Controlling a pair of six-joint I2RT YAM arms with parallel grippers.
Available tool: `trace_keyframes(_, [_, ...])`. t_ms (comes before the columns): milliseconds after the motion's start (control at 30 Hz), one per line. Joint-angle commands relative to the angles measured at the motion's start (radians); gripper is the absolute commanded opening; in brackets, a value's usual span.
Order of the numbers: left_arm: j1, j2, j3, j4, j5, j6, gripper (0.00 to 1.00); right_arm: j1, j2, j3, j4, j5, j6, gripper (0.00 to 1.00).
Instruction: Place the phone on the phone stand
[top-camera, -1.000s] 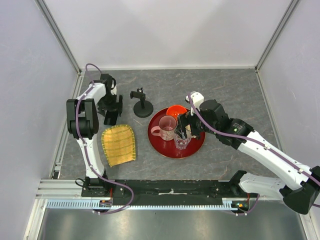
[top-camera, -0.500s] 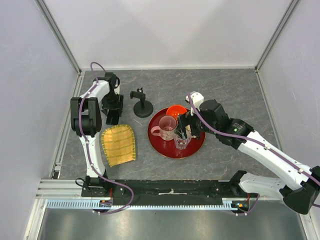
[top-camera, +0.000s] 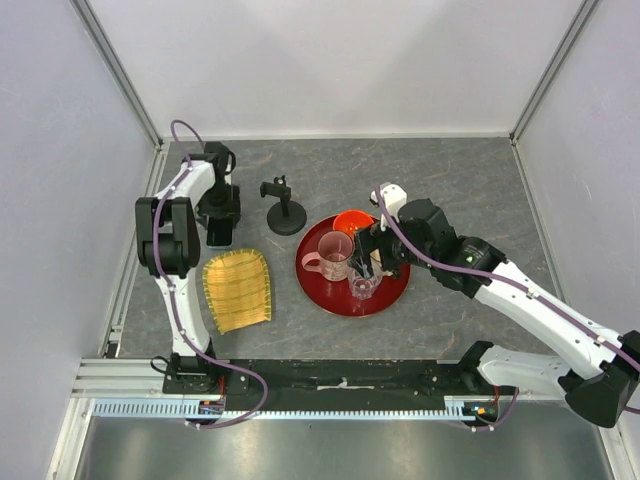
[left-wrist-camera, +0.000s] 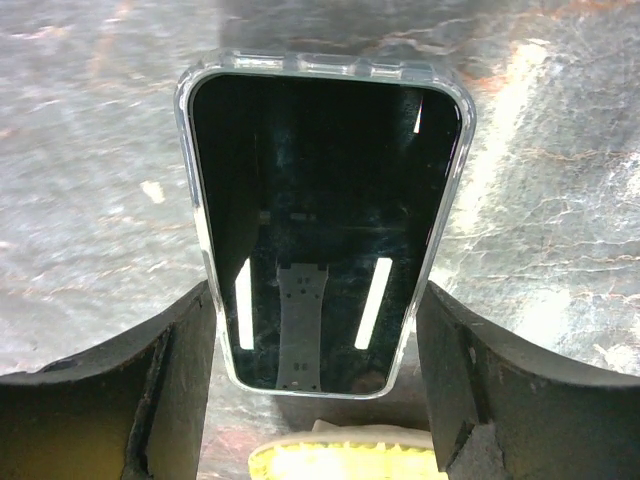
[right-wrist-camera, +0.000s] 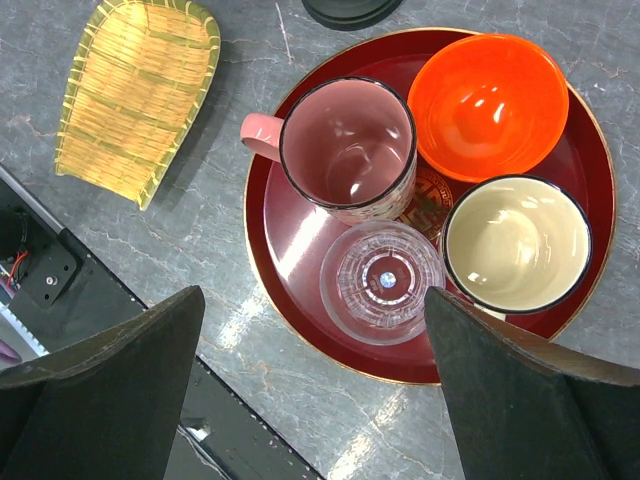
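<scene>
The phone (left-wrist-camera: 320, 220), black with a clear case and a glossy screen, sits between the fingers of my left gripper (left-wrist-camera: 315, 300), which is shut on its lower sides and holds it just above the grey table. In the top view the left gripper (top-camera: 220, 222) and phone (top-camera: 220, 236) are at the far left, just beyond the yellow mat. The phone stand (top-camera: 285, 210), black with a disc base and short post, stands to the right of the phone, apart from it. My right gripper (top-camera: 372, 262) is open and empty above the red tray (top-camera: 320, 290).
The yellow woven mat (top-camera: 238, 290) lies near the phone's near end (left-wrist-camera: 340, 462). The red tray (right-wrist-camera: 290, 240) holds a pink mug (right-wrist-camera: 348, 145), an orange bowl (right-wrist-camera: 490, 105), a cream cup (right-wrist-camera: 515, 243) and a clear glass (right-wrist-camera: 382, 282). Walls enclose the table.
My left gripper swung the phone slightly right, then back left and a little farther from the mat. The right arm has not moved.
</scene>
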Motion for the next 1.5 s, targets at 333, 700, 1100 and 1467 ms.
trace_keyframes(333, [0.052, -0.403, -0.051, 0.169, 0.003, -0.143, 0.02, 0.001, 0.098, 0.082, 0.076, -0.032, 0.056, 0.98])
trace_keyframes(700, [0.072, -0.74, -0.181, 0.39, 0.355, -0.333, 0.02, 0.045, 0.098, 0.073, 0.208, -0.026, 0.096, 0.98])
trace_keyframes(1100, [0.037, -1.02, -0.538, 0.807, 0.787, -0.927, 0.02, 0.15, 0.213, 0.131, 0.514, 0.089, 0.115, 0.98])
trace_keyframes(1467, [-0.129, -1.155, -0.687, 0.864, 0.673, -1.175, 0.02, 0.255, 0.296, 0.122, 0.784, 0.397, 0.044, 0.96])
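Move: The phone is already pinched in the left gripper, just off the table; the phone stand is about 20 cm to its right and 3 cm ahead, its middle some 5 cm higher. The yellow mat lies about 21 cm back and 5 cm right, the pink mug 33 cm right and 10 cm back. From the open right gripper, the phone is about 45 cm left, 19 cm ahead and 21 cm lower; the stand is 25 cm left, 21 cm ahead, 15 cm lower. Lift the left gripper nearly 30 cm, keeping its pinch on the phone's long sides. From about halfway up, sweep it right and somewhat back towards the right gripper, swinging the fingers from straight down to point rightwards. Meanwhile, bring the right gripper some 14 cm left and, after a slight dip, up, fingers open and tipping higher, to meet the phone without touching. ##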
